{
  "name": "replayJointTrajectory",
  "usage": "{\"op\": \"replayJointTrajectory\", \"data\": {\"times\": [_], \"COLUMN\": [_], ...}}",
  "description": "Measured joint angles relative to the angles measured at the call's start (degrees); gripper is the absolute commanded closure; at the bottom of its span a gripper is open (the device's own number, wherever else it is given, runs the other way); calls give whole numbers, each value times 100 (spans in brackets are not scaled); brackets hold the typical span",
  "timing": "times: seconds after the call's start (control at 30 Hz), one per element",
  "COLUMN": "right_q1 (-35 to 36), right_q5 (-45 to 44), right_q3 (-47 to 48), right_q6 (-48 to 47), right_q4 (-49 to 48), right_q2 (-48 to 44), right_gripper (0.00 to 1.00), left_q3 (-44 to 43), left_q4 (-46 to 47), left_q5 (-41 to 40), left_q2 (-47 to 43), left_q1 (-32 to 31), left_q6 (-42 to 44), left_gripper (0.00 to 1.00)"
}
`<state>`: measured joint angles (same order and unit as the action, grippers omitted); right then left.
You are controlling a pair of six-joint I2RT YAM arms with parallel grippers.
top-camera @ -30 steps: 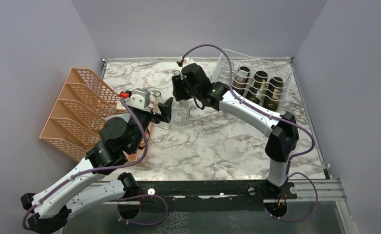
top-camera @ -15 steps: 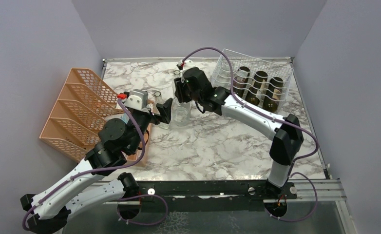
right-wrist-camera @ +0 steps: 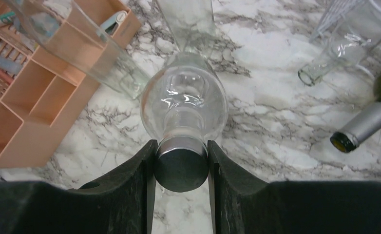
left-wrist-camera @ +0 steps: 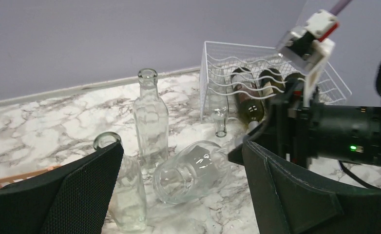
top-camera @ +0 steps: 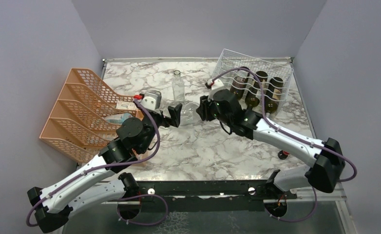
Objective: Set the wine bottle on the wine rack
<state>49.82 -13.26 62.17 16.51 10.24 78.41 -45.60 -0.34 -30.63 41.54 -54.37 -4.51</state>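
Note:
A round clear wine bottle (right-wrist-camera: 183, 100) is held tilted by its neck over the marble table (top-camera: 213, 146), its base towards my left arm. My right gripper (right-wrist-camera: 181, 166) is shut on its dark cap, well above the table; this gripper (top-camera: 201, 108) also shows in the top view beside the bottle (top-camera: 188, 113). My left gripper (left-wrist-camera: 181, 156) stands wide open high above the table, not touching the bottle. The white wire wine rack (top-camera: 227, 66) stands at the back right with three dark bottles (top-camera: 259, 87) in it.
A tall clear bottle (top-camera: 178, 87) stands upright behind the tipped one, and another clear bottle (left-wrist-camera: 123, 195) stands by my left finger. A clear bottle (left-wrist-camera: 221, 124) lies in the rack, its neck sticking out at the front. The orange mesh organizer (top-camera: 76, 109) and an orange compartment tray (right-wrist-camera: 42, 92) sit at the left.
My right gripper closed on the bottle's cap and swung down and right, tipping the bottle from upright into a lean. My left arm moved a little to the right.

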Motion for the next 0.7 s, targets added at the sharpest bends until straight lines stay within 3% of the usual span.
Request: {"op": "replayJointTrajectory", "data": {"times": [0.4,0.7], "right_q1": [0,7], "right_q5": [483,962], "right_q3": [-1759,-2747], "right_q6": [387,772], "right_q4": [319,396], "right_q2": [-1176,-1720], "right_gripper": [99,99], "left_q3": [293,352], "left_q4": [323,411], "left_q5": [426,1071], "left_q2": [1062,1646], "left_q1": [90,540], "left_q6": [-1029,-1513], "left_gripper": [1,1]}}
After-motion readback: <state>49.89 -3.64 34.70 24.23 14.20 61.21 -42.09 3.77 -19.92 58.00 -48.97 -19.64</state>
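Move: The clear wine bottle hangs by its neck from the right hand; its body is about 9 cm ahead of the left hand, 6 to its right and 22 below. One clear bottle stands 8 ahead and 5 left of the left hand, another some 22 ahead and 3 right. From the right hand, the bare front table it heads for is roughly 10 back, 7 right and 20 below; the rack 23 ahead, 31 right. Still pinching the wine bottle by its neck, the right hand carries it down about 12 cm and almost as far back, also drifting right, towards the bare front table, its fingers tipping further downward. The open left hand goes after the bottle's body, sinking about 10 cm and shifting right with a little forward, and tips down too; it doesn't reach the glass. ##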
